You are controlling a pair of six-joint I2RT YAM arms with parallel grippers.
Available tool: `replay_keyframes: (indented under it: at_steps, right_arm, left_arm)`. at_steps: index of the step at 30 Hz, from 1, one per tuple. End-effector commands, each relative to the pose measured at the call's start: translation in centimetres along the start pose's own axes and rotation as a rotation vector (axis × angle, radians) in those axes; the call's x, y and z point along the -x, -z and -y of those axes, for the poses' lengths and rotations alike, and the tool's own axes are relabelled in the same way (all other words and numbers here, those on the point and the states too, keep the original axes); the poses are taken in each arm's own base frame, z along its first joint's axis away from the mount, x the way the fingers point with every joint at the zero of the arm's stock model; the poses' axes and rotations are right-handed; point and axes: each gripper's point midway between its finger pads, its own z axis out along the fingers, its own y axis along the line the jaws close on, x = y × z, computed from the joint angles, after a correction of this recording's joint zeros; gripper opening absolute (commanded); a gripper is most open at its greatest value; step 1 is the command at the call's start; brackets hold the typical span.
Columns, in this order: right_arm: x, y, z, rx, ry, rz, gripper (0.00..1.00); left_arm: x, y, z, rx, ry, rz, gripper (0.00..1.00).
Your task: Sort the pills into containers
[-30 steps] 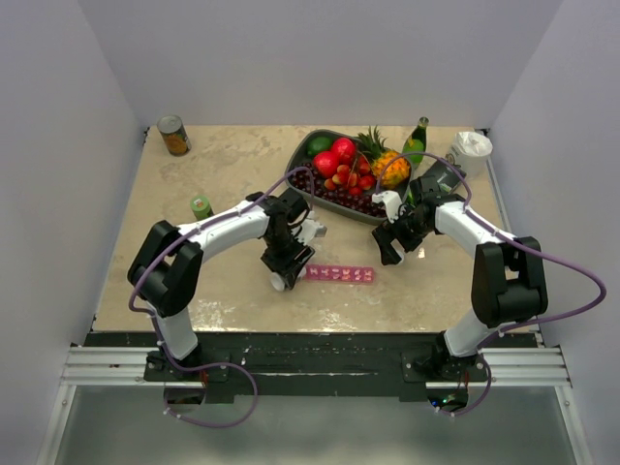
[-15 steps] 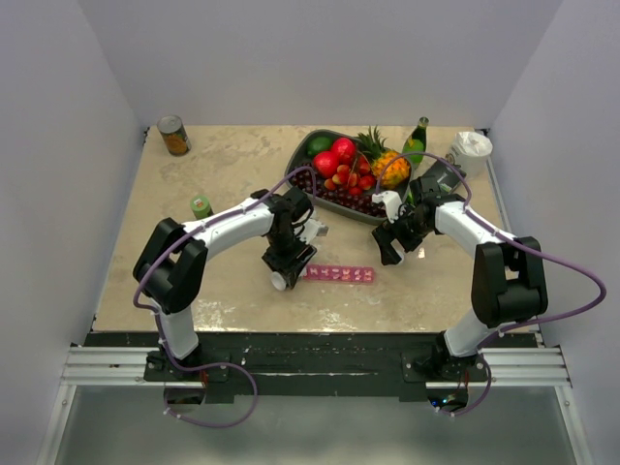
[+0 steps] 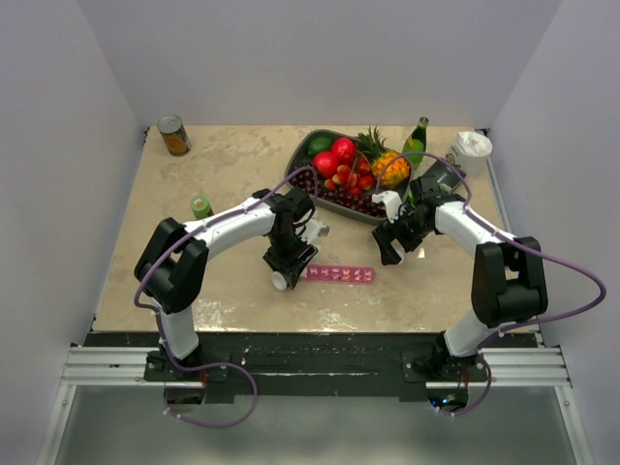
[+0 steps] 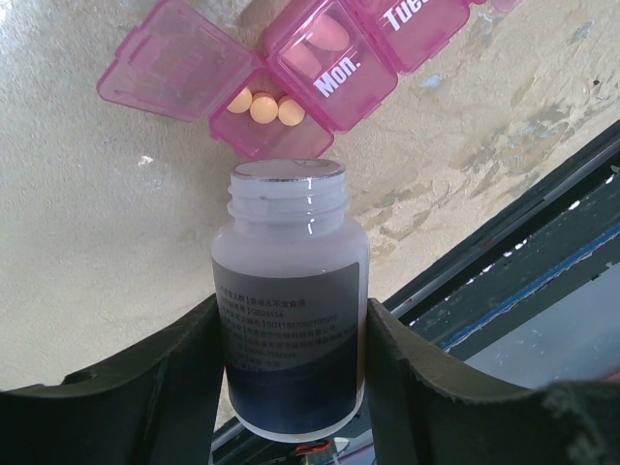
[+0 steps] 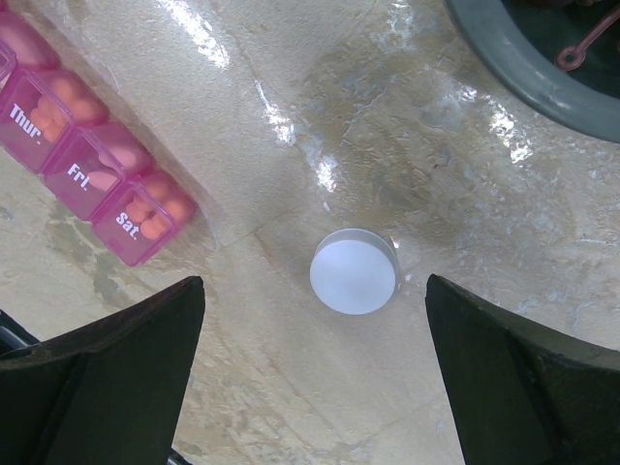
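The containers are a pink pill strip (image 3: 339,273) lying on the table between the arms. In the left wrist view its end compartment (image 4: 260,108) is open with three orange pills inside, lid (image 4: 165,60) flipped back; the "Mon." one (image 4: 334,58) is closed. My left gripper (image 4: 291,310) is shut on a white uncapped bottle (image 4: 289,291), whose mouth points at the open compartment. It is at the strip's left end (image 3: 283,274). My right gripper (image 5: 312,283) stands open above a white round cap (image 5: 355,270), right of the strip's closed "Sat." end (image 5: 136,218).
A grey fruit tray (image 3: 308,145) sits behind the strip, its rim (image 5: 523,68) near the right gripper. A green bottle (image 3: 417,140), a white roll (image 3: 472,150), a can (image 3: 173,135) and a small green jar (image 3: 201,207) stand around. The table's front edge (image 4: 513,223) is close.
The left arm has stayed still with the bottle. The right arm has not moved.
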Motion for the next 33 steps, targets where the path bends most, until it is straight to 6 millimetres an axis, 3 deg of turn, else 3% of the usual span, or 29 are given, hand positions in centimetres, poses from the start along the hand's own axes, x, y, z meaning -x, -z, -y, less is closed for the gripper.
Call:
replay_keyframes:
  at_steps: [1,18,21,22,23,25,26,28,29,30,31,32,33]
  right_arm:
    - [0.6,0.7,-0.2,0.005,0.024,0.029,0.99]
    - [0.6,0.8,0.1,-0.012,0.029,0.035,0.99]
    - [0.6,1.1,0.2,-0.016,0.030,0.043,0.99]
    - [0.6,1.1,0.1,-0.018,0.032,0.045,0.99]
    - [0.7,1.4,0.2,-0.022,0.037,0.056,0.99]
    - [1.0,1.7,0.0,-0.019,0.048,0.075,0.99]
    - [1.3,2.2,0.0,-0.026,0.059,0.091,0.99]
    - [1.8,2.7,-0.3,-0.031,0.074,0.120,0.99]
    - [2.2,3.3,-0.4,-0.042,0.088,0.145,0.99]
    - [2.5,3.6,-0.4,-0.047,0.097,0.161,0.99]
    - [2.8,4.0,-0.6,-0.049,0.103,0.178,0.99]
    - [3.1,4.4,-0.7,-0.054,0.112,0.195,0.99]
    - [3.8,5.3,-0.7,-0.074,0.129,0.233,0.99]
  left_arm:
    - [0.9,1.0,0.5,0.003,-0.005,0.039,0.00]
    - [1.5,1.6,0.8,-0.008,-0.121,0.251,0.00]
    - [1.7,2.6,1.1,-0.009,-0.177,0.358,0.00]
    - [2.8,3.1,1.3,-0.004,-0.201,0.428,0.00]
    - [2.1,2.7,1.2,-0.008,-0.208,0.439,0.00]
    - [3.6,5.0,2.0,-0.002,-0.280,0.604,0.00]
    - [3.0,4.6,2.0,-0.002,-0.294,0.627,0.00]
    - [4.6,8.3,3.1,0.015,-0.361,0.835,0.00]
    - [4.0,8.1,3.4,0.009,-0.384,0.874,0.00]
    - [5.1,12.0,4.7,0.021,-0.445,1.061,0.00]
    - [5.1,13.5,5.3,0.024,-0.481,1.147,0.00]
    - [4.3,13.0,5.6,0.016,-0.513,1.186,0.00]
    - [3.6,15.6,6.6,0.025,-0.564,1.304,0.00]
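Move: The left gripper holds the open pill bottle with its mouth by the pill box's open first compartment, which lies about 4 cm right and 2 cm ahead of this hand, some 4 cm below. The box's middle is about 11 cm right and 2 cm ahead; the raised lid stands roughly 4 cm beyond the open compartment. The right gripper waits open with the white cap almost straight below, about 5 cm down; the box's middle is some 12 cm left and 4 cm back. Tip the held bottle back out of the pour: keeping the left grip, lift it up and away from the open compartment by about 7 cm, slowly at first and then fast, swinging the fingers some 50 degrees from straight down to point right and forward, so that the mouth comes up. Late on, raise the open right gripper 3 to 4 cm off the cap, leaving the cap where it is. ##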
